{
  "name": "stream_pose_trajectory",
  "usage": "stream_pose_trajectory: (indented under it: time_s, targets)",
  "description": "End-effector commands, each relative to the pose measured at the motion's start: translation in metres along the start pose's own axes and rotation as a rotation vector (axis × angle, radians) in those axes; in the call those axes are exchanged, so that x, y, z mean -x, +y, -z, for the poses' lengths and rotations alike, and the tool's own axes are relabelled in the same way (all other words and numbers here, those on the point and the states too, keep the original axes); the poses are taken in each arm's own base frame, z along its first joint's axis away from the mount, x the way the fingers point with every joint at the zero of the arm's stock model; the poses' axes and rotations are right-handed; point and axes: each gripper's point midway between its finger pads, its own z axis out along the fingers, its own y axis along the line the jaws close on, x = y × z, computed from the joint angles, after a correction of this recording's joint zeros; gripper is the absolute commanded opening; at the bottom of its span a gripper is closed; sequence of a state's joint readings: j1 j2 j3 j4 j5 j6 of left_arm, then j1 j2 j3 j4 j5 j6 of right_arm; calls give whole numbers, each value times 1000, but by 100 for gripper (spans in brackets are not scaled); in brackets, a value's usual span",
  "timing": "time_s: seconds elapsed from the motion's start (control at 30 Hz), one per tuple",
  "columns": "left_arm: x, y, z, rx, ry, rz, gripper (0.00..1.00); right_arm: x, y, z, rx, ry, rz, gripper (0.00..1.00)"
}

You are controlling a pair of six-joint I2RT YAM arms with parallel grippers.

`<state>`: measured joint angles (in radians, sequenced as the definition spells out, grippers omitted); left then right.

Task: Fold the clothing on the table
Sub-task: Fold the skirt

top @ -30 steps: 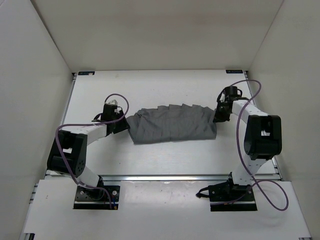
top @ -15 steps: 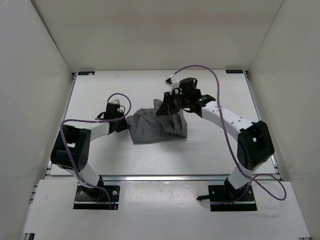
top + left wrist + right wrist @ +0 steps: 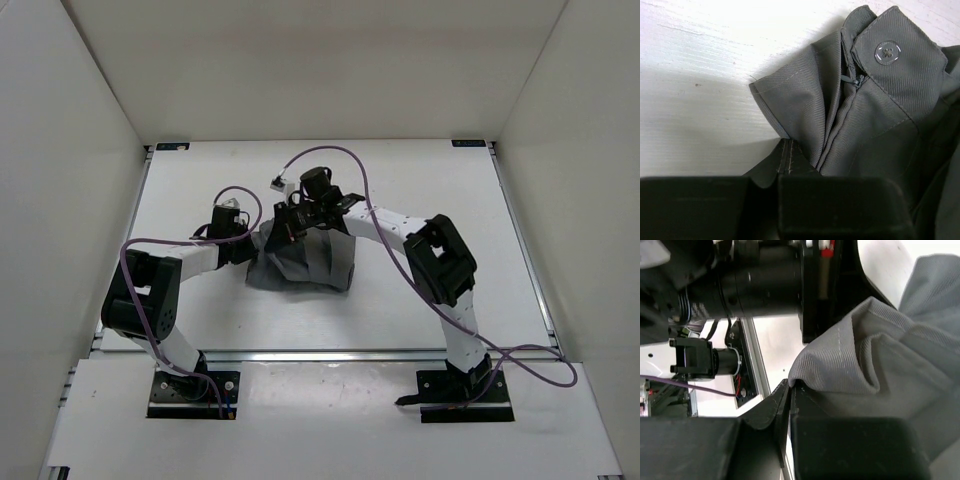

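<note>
The dark grey clothing lies bunched and doubled over on the white table, left of centre. My left gripper is at its left edge, shut on a stitched seam. In the left wrist view the gripper pinches that seam, and the waistband button and zip lie beyond it. My right gripper has reached across to the same end and holds a fold of the clothing raised just above the left gripper. In the right wrist view this gripper is shut on the fabric's edge.
The right arm arches over the table's middle. The left arm's wrist fills the top of the right wrist view, close to the right gripper. White walls enclose the table on three sides. A metal rail runs along the near edge.
The right gripper has carried the garment's right end leftwards over to the left end, doubling the cloth over. The left gripper has closed on the left edge.
</note>
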<state>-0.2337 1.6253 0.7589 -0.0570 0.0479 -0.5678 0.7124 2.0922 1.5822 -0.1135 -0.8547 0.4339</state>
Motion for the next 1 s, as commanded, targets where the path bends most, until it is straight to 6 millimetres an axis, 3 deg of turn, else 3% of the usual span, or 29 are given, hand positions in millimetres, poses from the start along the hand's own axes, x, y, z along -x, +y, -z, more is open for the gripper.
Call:
stream_pose_trajectory:
  time_s: [0.0, 0.17, 0.37, 0.47, 0.57, 0.63, 0.77, 0.83, 0.9, 0.97]
  targets:
    - [1, -6, 6, -27, -15, 3, 0, 12, 3, -15, 34, 1, 45, 0]
    - [-2, 2, 8, -8, -1, 3, 0, -6, -29, -47, -72, 78, 13, 0]
    - [-10, 7, 15, -10, 16, 2, 0, -16, -80, -51, -346, 129, 23, 0]
    - [-13, 1, 20, -30, 24, -17, 0, -23, -100, -42, -523, 177, 19, 0]
    - [-22, -8, 22, -67, 56, -20, 0, -33, -121, -15, -664, 224, -4, 0]
    - [-29, -18, 25, -99, 83, -33, 0, -39, -136, 18, -755, 248, -7, 0]
    - [-44, -39, 29, -146, 118, -46, 0, -65, -173, 106, -993, 305, 1, 0]
    - [-53, -53, 29, -186, 130, -59, 0, -60, -169, 137, -1018, 277, 25, 0]
    - [-58, -63, 29, -220, 143, -43, 0, -58, -166, 153, -1003, 283, 51, 0]
    - [-55, -73, 28, -250, 129, -29, 7, -56, -159, 160, -998, 278, 54, 0]
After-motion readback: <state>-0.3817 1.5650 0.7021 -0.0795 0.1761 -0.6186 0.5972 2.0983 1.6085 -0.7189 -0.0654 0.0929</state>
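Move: The right hand, already gripping the skirt's carried-over right end, hangs over its left end, whose middle lies about 8 cm to this hand's left, 3 cm farther out and 13 cm below; the fold's right edge is some 14 cm to its right, 1 cm ahead and 12 cm below. The shut left fingers are at that left end, its middle about 2 cm to their right and 1 cm ahead at their height, the carried end about 10 cm right, 3 cm back and 13 cm above. Keeping its pinch on the carried end, the right hand brings it down about 11 cm onto the skirt's left part while easing forward, the fingers tipping some 50 degrees steeper, then drags the cloth low across the table nearly 20 cm to the right. The left fingers, still shut, lose contact with the left end, and late on the left hand slides about 6 cm right and 5 cm back. ##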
